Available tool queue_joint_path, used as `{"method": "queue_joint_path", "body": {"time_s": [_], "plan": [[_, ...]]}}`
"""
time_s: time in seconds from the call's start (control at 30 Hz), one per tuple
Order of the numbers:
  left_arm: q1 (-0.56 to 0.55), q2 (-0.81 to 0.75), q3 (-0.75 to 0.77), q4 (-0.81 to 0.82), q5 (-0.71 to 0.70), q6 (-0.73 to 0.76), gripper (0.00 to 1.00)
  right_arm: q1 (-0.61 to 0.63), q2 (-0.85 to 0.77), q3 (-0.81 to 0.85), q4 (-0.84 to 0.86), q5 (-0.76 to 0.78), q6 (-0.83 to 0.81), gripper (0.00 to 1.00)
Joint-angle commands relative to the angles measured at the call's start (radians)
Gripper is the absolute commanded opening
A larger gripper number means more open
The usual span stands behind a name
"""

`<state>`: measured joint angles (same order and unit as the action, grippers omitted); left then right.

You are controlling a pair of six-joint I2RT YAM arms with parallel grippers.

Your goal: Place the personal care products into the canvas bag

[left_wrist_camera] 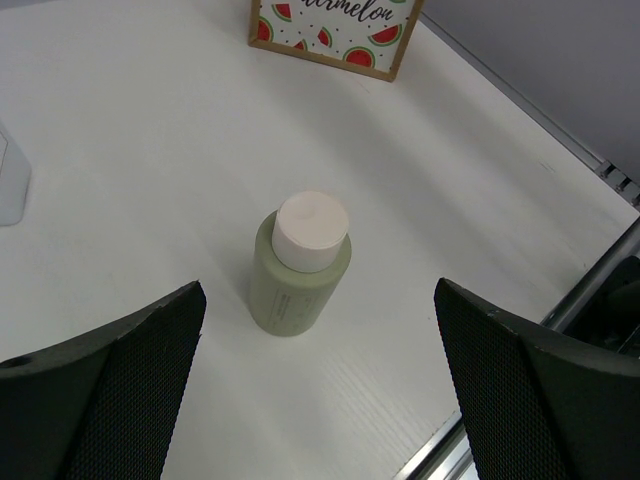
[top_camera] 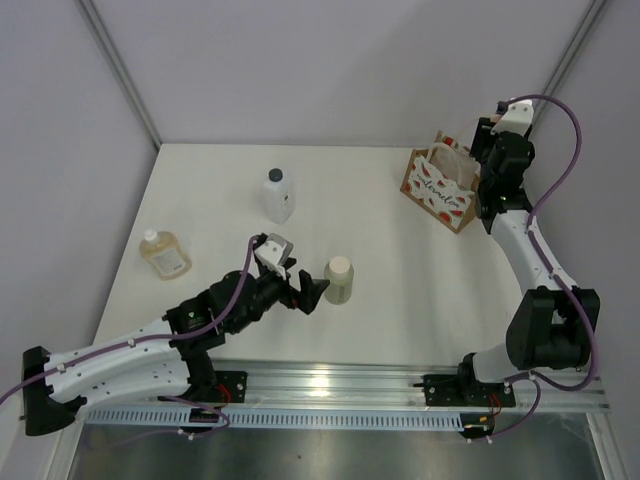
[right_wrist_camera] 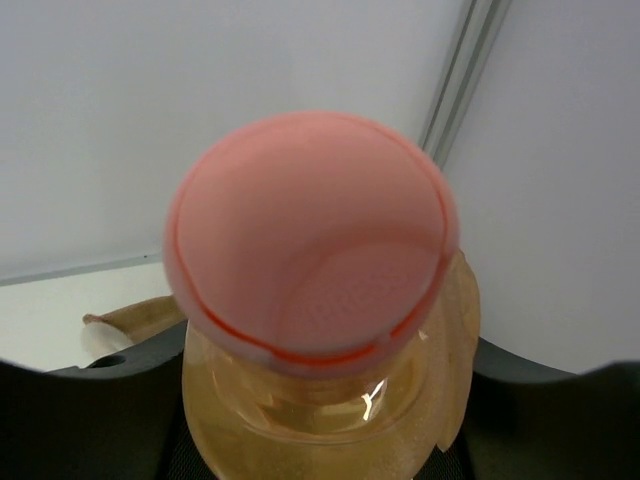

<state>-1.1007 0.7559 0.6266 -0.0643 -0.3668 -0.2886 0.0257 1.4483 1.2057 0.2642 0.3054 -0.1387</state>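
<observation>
The canvas bag (top_camera: 440, 188) stands at the back right of the table, its watermelon-print panel facing the arms. My right gripper (top_camera: 495, 135) hangs over the bag's right side, shut on the orange bottle with a pink cap (right_wrist_camera: 310, 240), which fills the right wrist view. A strip of tan bag fabric (right_wrist_camera: 130, 318) shows behind it. The beige cylinder with a cream cap (top_camera: 339, 279) stands upright mid-table. My left gripper (top_camera: 310, 291) is open just left of it. In the left wrist view the beige cylinder (left_wrist_camera: 300, 265) stands ahead of the wide-apart fingers (left_wrist_camera: 110, 390), untouched.
A white bottle with a black cap (top_camera: 278, 195) stands upright at the back centre. A squat amber flask with a white cap (top_camera: 165, 254) stands near the table's left edge. A metal rail (top_camera: 350, 385) runs along the near edge, and grey walls close in the table.
</observation>
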Motion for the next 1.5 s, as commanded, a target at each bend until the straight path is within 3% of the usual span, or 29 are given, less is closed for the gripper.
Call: {"method": "queue_joint_path", "body": {"time_s": [0.0,0.6,1.0,1.47], "plan": [[0.005,0.013,0.048,0.011,0.012,-0.006,0.99,-0.017,0.021,0.101,0.228,-0.052,0.011,0.0],[0.004,-0.024,0.038,0.006,-0.009,0.0,0.99,-0.017,0.231,0.074,0.42,-0.126,0.079,0.0],[0.004,-0.027,0.041,0.003,-0.011,0.002,0.99,-0.015,0.256,0.135,0.402,-0.198,0.073,0.0],[0.004,-0.041,0.042,0.0,-0.004,-0.003,0.99,-0.017,0.241,-0.07,0.475,-0.022,0.059,0.0]]}}
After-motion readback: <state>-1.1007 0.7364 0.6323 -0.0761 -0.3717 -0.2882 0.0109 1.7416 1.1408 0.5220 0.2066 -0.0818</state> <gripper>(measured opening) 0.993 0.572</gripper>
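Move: The right hand already holds the pink-capped bottle up beside the far right of the canvas bag; the bag's middle lies about 7 cm ahead, 2 cm to the left and some 26 cm below. Nothing else stands close: the white bottle is roughly 41 cm to the left of the bag and 3 cm nearer the bases. From the idle left hand, the bag lies about 36 cm ahead, 36 cm to the right and 16 cm below. The right hand keeps its grip on the pink-capped bottle and carries it forward and down, about 6 cm each way, until it is over the mouth of the canvas bag, the wrist turning slightly counter-clockwise. There it eases almost to a stop, creeps a little farther out, then sinks another 5 cm or so towards the bag while drawing back a centimetre, the fingers tipping slightly down, never opening. ##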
